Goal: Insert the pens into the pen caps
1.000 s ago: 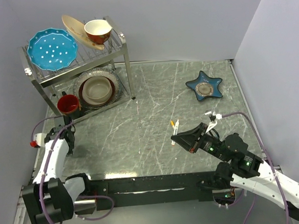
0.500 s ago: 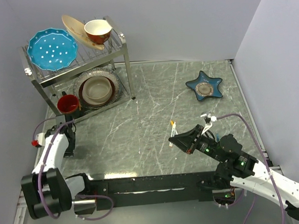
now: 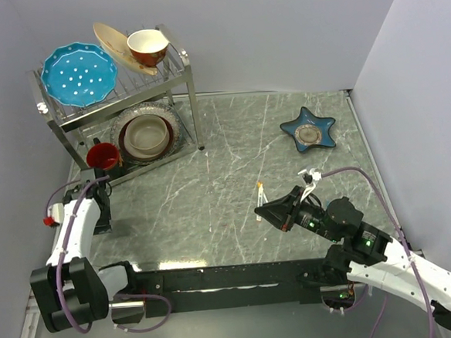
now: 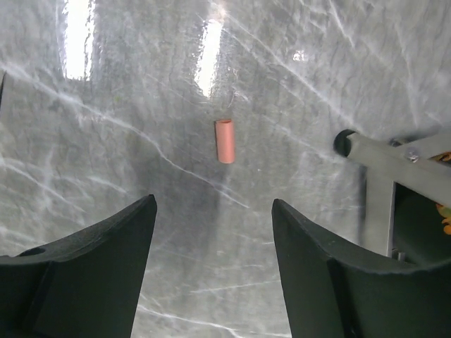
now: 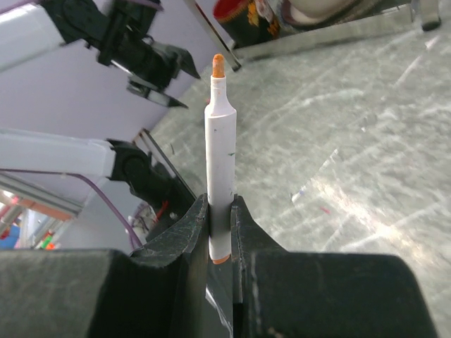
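Observation:
A short pinkish-orange pen cap (image 4: 225, 141) lies on the marbled table just ahead of my left gripper (image 4: 213, 203). That gripper hangs over it, open, with nothing between its fingers. In the top view the left gripper (image 3: 103, 216) points down at the table's left side, near the rack; the cap does not show there. My right gripper (image 5: 220, 201) is shut on a white-barrelled pen (image 5: 220, 155), whose orange tip points up and towards the back of the table. From above, this pen (image 3: 259, 201) stands crosswise at the right gripper (image 3: 264, 209) near the table's middle. Another pen with an orange end lies on the table below the right gripper.
A metal dish rack (image 3: 179, 79) at the back left carries a blue plate, bowls and a red mug (image 3: 102, 157). One rack leg (image 4: 380, 190) stands just right of the left fingers. A blue star-shaped dish (image 3: 308, 130) sits at the back right.
My right gripper has drifted slightly left with the pen in it. The left gripper has turned a little, and its jaws have opened a touch wider.

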{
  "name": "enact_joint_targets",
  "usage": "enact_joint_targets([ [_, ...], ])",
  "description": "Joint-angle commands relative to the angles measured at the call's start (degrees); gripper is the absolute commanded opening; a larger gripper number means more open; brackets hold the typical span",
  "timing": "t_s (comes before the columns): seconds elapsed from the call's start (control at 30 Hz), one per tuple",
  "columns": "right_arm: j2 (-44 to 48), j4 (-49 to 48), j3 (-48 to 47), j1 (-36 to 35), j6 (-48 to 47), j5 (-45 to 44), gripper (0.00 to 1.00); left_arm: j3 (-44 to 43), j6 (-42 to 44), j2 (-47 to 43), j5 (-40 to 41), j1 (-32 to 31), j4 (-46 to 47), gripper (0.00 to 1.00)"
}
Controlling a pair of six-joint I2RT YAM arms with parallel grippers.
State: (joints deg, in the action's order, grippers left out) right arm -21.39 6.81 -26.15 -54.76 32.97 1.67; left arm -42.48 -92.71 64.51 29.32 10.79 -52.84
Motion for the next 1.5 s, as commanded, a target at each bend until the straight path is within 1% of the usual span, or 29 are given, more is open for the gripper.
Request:
enact_joint_targets([
  [0.0, -0.5, 7.68, -5.66, -0.34, -2.56, -1.49, 0.0, -1.56, -9.15, -1.41, 1.44, 0.55, -4.73, 0.71],
  [0.03, -0.67, 10.3, -7.58, -0.26, -2.82, -1.58, 0.0, -1.21, -9.51, -1.49, 1.18, 0.55, -4.12, 0.72],
  [0.17, -3.56, 14.81, -12.77, -0.34, -4.14, -3.25, 0.0, 1.52, -10.56, -0.1, -2.5, 0.73, 0.01, 0.71],
  [0.23, -4.71, 16.56, -15.41, -0.34, -4.58, -3.95, 0.0, 1.52, -11.26, 1.22, -2.6, 0.82, 1.42, 0.7],
  [0.3, -5.94, 17.53, -17.25, -0.34, -4.67, -5.27, 0.0, 0.82, -11.62, 3.95, -1.82, 0.82, 0.9, 0.71],
  [0.43, -7.44, 19.12, -19.02, -0.34, -4.06, -7.03, 0.0, -0.85, -11.97, 7.81, 0.03, 1.52, 0.89, 0.72],
  [0.6, -9.46, 20.26, -21.22, -0.26, -3.27, -7.04, 0.0, 0.29, -9.96, 9.31, 0.12, 4.32, 4.85, 0.72],
  [0.67, -10.25, 20.52, -21.83, -0.34, -2.74, -6.68, 0.0, 0.47, -9.08, 10.46, 1.35, 4.86, 6.6, 0.72],
  [0.87, -9.82, 20.44, -22.28, -0.52, -1.33, -6.42, 0.0, 1.26, -6.88, 14.41, 1.27, 6.79, 11.78, 0.71],
  [1.0, -9.55, 20.52, -22.36, -0.52, -0.8, -6.24, 0.0, 0.64, -5.82, 16.96, 0.74, 7.06, 12.67, 0.68],
  [1.03, -9.46, 20.61, -22.45, -0.61, -0.72, -6.16, 0.0, 0.47, -5.91, 17.83, 0.65, 7.06, 12.59, 0.67],
  [1.07, -9.46, 20.61, -22.45, -0.61, -0.63, -6.15, 0.0, 0.47, -6.17, 18.36, 0.48, 7.06, 12.24, 0.62],
  [1.13, -9.02, 20.7, -22.36, -0.61, -0.54, -6.33, 0.0, 0.38, -6.43, 19.59, -0.05, 7.06, 11.79, 0.55],
  [1.17, -8.85, 20.7, -22.19, -0.61, -0.45, -6.42, 0.0, 0.47, -6.17, 19.95, -0.92, 7.06, 12.14, 0.49],
  [1.23, -8.41, 20.44, -22.01, -0.7, -0.36, -6.42, 0.0, 0.56, -5.47, 21.09, -1.89, 7.06, 12.23, 0.46],
  [1.27, -8.41, 20.35, -22.01, -0.7, -0.45, -6.33, 0.0, 0.47, -4.6, 21.62, -2.25, 7.06, 12.15, 0.38],
  [1.3, -8.23, 20.52, -22.1, -0.7, -0.45, -6.33, 0.0, 0.29, -4.24, 22.41, -3.03, 7.06, 11.62, 0.35],
  [1.43, -6.92, 20.26, -21.66, -0.61, -0.71, -6.59, 0.0, 0.73, -1.08, 23.29, -6.11, 6.79, 11.62, 0.24],
  [1.47, -6.3, 20.09, -21.31, -0.61, -0.72, -6.68, 0.0, 1.08, 0.67, 23.12, -6.64, 6.62, 11.97, 0.14],
])
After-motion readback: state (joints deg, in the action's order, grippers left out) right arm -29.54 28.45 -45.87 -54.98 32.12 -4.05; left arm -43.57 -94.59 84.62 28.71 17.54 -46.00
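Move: The open left hand hovers over the orange pen cap, which lies on the table about 3 cm to its left, barely 1 cm ahead and some 7 cm below. The rack's near foot stands roughly 10 cm ahead and 1 cm left, at table height; the red mug is about 19 cm ahead, straight in line, slightly lower than the hand. From the right hand, which holds the orange-tipped pen, the cap is some 52 cm left, 8 cm ahead and 24 cm down. Closing on the orange cap, the left fingertips come to pinch it near the table, having started wide open. The hand first sinks, then slides left about 3 cm while still going down, over 6 cm in all, turning some 10 degrees counter-clockwise; it eases back a centimetre as the fingers shut. The right hand keeps its grip on the pen, rising about 4 cm and shifting 2 cm right. ##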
